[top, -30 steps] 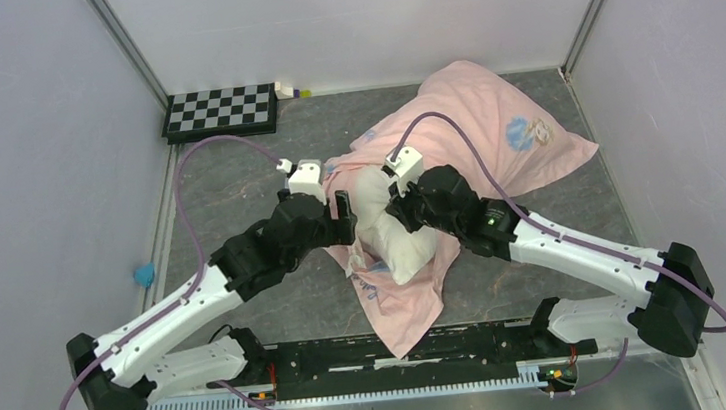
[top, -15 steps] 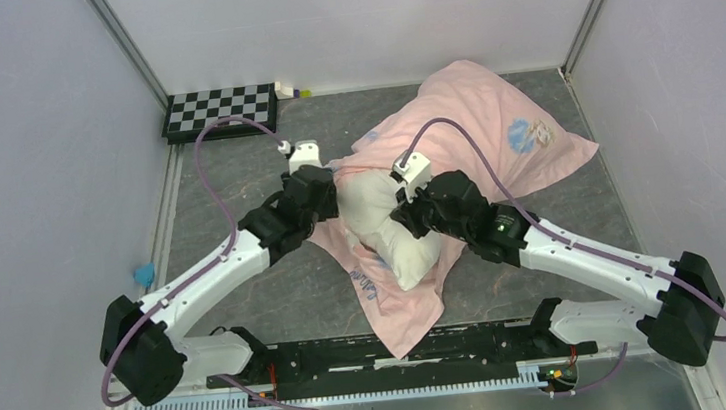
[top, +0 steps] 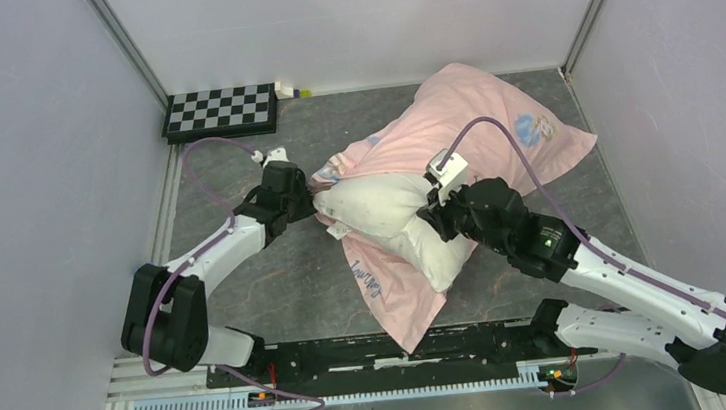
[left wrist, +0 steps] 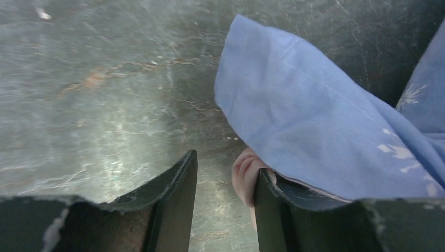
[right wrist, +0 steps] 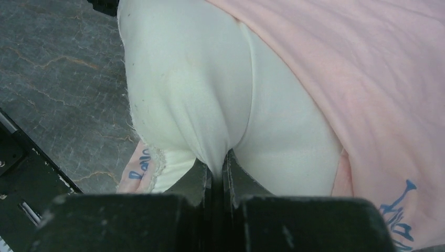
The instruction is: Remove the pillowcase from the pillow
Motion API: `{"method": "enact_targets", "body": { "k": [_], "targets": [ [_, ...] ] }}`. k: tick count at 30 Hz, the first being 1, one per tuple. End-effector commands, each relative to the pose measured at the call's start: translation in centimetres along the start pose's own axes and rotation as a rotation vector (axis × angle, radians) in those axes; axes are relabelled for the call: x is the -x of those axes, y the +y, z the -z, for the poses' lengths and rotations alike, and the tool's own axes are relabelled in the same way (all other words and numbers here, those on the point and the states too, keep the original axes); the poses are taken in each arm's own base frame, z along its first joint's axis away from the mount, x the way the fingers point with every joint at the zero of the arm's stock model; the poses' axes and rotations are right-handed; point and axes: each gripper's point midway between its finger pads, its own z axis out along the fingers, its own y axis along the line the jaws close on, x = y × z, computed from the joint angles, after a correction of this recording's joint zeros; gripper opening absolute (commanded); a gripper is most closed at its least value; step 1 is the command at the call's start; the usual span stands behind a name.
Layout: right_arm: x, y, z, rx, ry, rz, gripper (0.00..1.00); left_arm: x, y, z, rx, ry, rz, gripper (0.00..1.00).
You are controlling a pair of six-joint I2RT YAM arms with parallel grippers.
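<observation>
The pillowcase [top: 477, 124] lies pink side up across the back right of the table, its mouth towards the left. In the left wrist view its blue side [left wrist: 315, 131] drapes over my right-hand finger. The white pillow [top: 386, 221] sticks out of the mouth, and a pink flap [top: 399, 302] lies under it. My left gripper [top: 311, 202] is open at the case's left edge. Table shows between its fingers [left wrist: 226, 163], with a pink fold touching one finger. My right gripper [top: 435, 210] is shut on a pinch of pillow fabric [right wrist: 218, 165].
A black-and-white checkerboard [top: 220, 111] lies at the back left, with a small white and yellow-green object [top: 294, 92] beside it. Grey walls close in the left, back and right. A black rail [top: 393, 351] runs along the near edge.
My right gripper has pulled the pillow right and towards the near edge, so more of it shows. My left arm has swung left and back to the case's left edge.
</observation>
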Motion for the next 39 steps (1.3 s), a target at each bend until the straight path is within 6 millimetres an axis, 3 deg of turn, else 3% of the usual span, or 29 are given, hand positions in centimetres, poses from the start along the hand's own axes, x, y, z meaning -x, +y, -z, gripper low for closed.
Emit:
{"method": "enact_targets", "body": {
  "k": [1,6,10,16,20,23,28,33,37,39],
  "targets": [
    [9.0,-1.9,3.6,-0.087,-0.286,-0.070,0.00,0.1,-1.0,-2.0,-0.093,0.010,0.119,0.48],
    [12.8,-0.5,5.5,0.000,-0.406,-0.101,0.00,-1.0,-3.0,-3.7,-0.214,0.081,0.172,0.45],
    [14.1,1.9,6.1,0.136,-0.431,-0.094,0.00,-0.5,-4.1,-4.3,-0.266,0.070,0.194,0.46],
    [11.9,6.9,5.0,0.409,-0.367,-0.059,0.00,3.5,-8.5,-3.9,-0.422,0.052,0.216,0.52],
    [9.1,7.2,3.2,0.417,-0.310,-0.083,0.00,6.3,-10.9,-2.1,-0.516,0.018,0.241,0.56],
    [6.6,6.5,1.7,0.365,-0.265,-0.104,0.00,8.1,-10.0,-0.3,-0.479,-0.060,0.256,0.70],
    [3.5,7.1,0.0,0.392,-0.212,-0.117,0.04,8.6,-6.4,3.0,-0.314,-0.110,0.343,0.92],
    [1.4,8.0,-1.6,0.427,-0.144,-0.124,0.07,9.2,-1.9,7.4,-0.129,-0.191,0.458,0.97],
    [1.2,8.5,-2.3,0.449,-0.144,-0.130,0.08,8.2,-1.5,11.4,-0.191,-0.212,0.480,0.97],
    [1.2,8.6,-2.9,0.451,-0.154,-0.138,0.08,6.8,-1.7,12.9,-0.252,-0.193,0.494,0.97]
  ]
}}
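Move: Beside the left hand, the bunched pillowcase edge lies some 6 cm to its right, 3 cm ahead and a couple below. The bare pillow's left end is about 8 cm right and 3 cm back, and the white label roughly 11 cm right and 9 cm back. The right hand already pinches the pillow. From it the bunched edge is about 16 cm ahead, 26 cm left and 15 cm lower, the case's loose near flap 13 cm back, 14 cm left. Working at the bunched case edge, the left hand, half open, moves about 8 cm right and 6 cm forward while dipping 3 cm and rolling its left side down. It then opens wide and pulls away up some 18 cm, back and left. The right hand keeps its pinch, lifts the pillow about 5 cm, then draws it left and back while lowering 8 cm and turning about 20 degrees counter-clockwise. ##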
